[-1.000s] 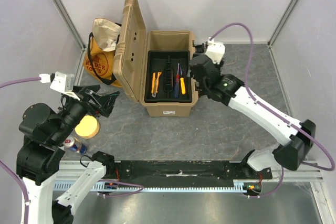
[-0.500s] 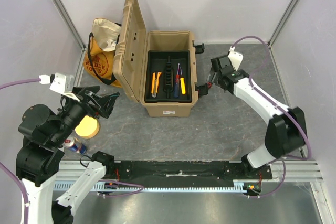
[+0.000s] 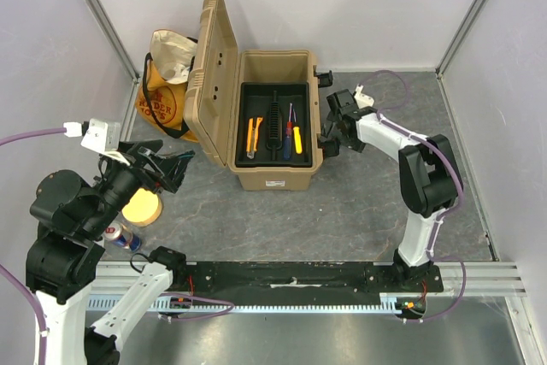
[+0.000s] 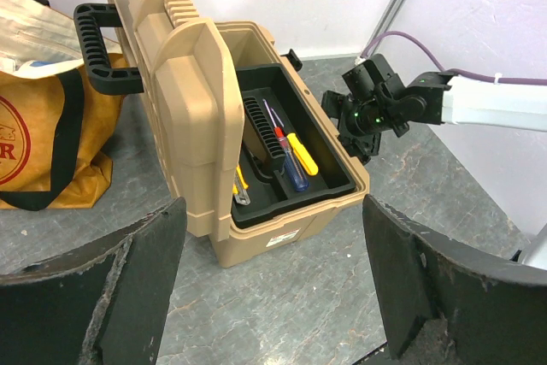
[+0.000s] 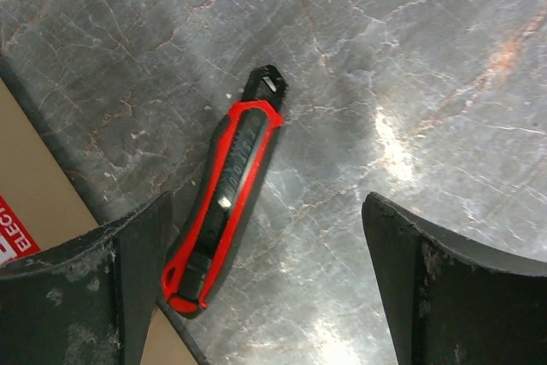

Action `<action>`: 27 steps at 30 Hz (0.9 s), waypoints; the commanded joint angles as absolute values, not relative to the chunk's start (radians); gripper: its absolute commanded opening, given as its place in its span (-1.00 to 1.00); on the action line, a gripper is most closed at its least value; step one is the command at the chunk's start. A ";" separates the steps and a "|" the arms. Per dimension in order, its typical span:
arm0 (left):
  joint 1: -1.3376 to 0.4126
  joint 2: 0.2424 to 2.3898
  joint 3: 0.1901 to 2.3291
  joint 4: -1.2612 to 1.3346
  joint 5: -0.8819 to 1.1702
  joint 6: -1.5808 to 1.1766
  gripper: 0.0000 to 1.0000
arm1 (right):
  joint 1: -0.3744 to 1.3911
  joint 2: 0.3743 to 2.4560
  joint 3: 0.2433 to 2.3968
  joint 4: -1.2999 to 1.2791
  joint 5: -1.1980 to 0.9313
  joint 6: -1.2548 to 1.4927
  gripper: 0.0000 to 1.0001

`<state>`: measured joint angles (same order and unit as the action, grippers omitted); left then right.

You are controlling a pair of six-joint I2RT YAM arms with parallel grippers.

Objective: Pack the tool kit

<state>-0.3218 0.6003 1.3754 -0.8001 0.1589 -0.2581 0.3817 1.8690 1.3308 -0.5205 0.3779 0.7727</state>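
Observation:
The tan tool kit box (image 3: pixel 275 175) stands open at the table's back, its lid (image 3: pixel 214 74) upright on the left. Its black tray (image 4: pixel 329 185) holds a yellow-handled tool (image 3: pixel 253 134) and two screwdrivers (image 3: pixel 292 136). A red and black utility knife (image 5: pixel 226 190) lies flat on the table against the box's right wall (image 5: pixel 26 185). My right gripper (image 5: pixel 265 207) hangs open over the knife, which lies nearer the left finger (image 5: pixel 128 254), not gripped. My left gripper (image 4: pixel 272 237) is open and empty, well left of the box (image 4: pixel 282 245), facing it.
An orange-yellow cloth bag (image 3: pixel 167 96) leans behind the lid. A yellow round object (image 3: pixel 142 207) and a small can (image 3: pixel 121 235) sit under my left arm. Frame posts and white walls close the back and sides.
My right arm has folded in and its gripper has dropped to the table beside the box's right wall, jaws wider. The left arm has not moved.

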 commanded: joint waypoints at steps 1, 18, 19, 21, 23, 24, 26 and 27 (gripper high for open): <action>-0.321 0.600 1.391 -0.793 0.140 -0.244 0.78 | 0.380 1.922 1.404 -0.486 0.359 0.824 0.91; -0.321 0.588 1.388 -0.796 0.132 -0.232 0.78 | 0.345 1.979 1.322 -0.443 0.338 0.779 0.26; -0.321 0.586 1.387 -0.798 0.132 -0.232 0.78 | 0.339 1.974 1.313 -0.436 0.333 0.758 0.19; -0.321 0.589 1.388 -0.799 0.133 -0.232 0.78 | 0.328 1.961 1.290 -0.413 0.324 0.714 0.13; -0.319 0.588 1.390 -0.799 0.133 -0.233 0.78 | 0.324 1.948 1.270 -0.405 0.321 0.669 0.08; -0.321 0.586 1.388 -0.799 0.135 -0.233 0.79 | 0.321 1.941 1.261 -0.402 0.313 0.645 0.07; -0.321 0.587 1.388 -0.799 0.133 -0.235 0.79 | 0.316 1.915 1.233 -0.384 0.290 0.594 0.01; -0.321 0.586 1.385 -0.801 0.135 -0.235 0.79 | 0.316 1.904 1.223 -0.380 0.287 0.568 0.00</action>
<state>-0.3218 0.5926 1.3754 -0.8097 0.1337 -0.2573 0.3286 1.9495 1.2827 -0.3878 0.3180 0.6960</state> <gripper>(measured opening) 0.890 0.519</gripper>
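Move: The red utility knife lies almost under the open right hand, about 2 cm to its left and 5 cm below, level fore and aft, with its nose pointing forward-right. The yellow screwdriver in the case is roughly 13 cm left and 2 cm ahead of the hand; the black tray's middle is some 18 cm left and 6 cm ahead. From the left hand, the knife is about 25 cm ahead, 42 cm right and 42 cm below. The right hand sinks about 4 cm to straddle the red knife, then half-closes while shifting 2 cm right. ##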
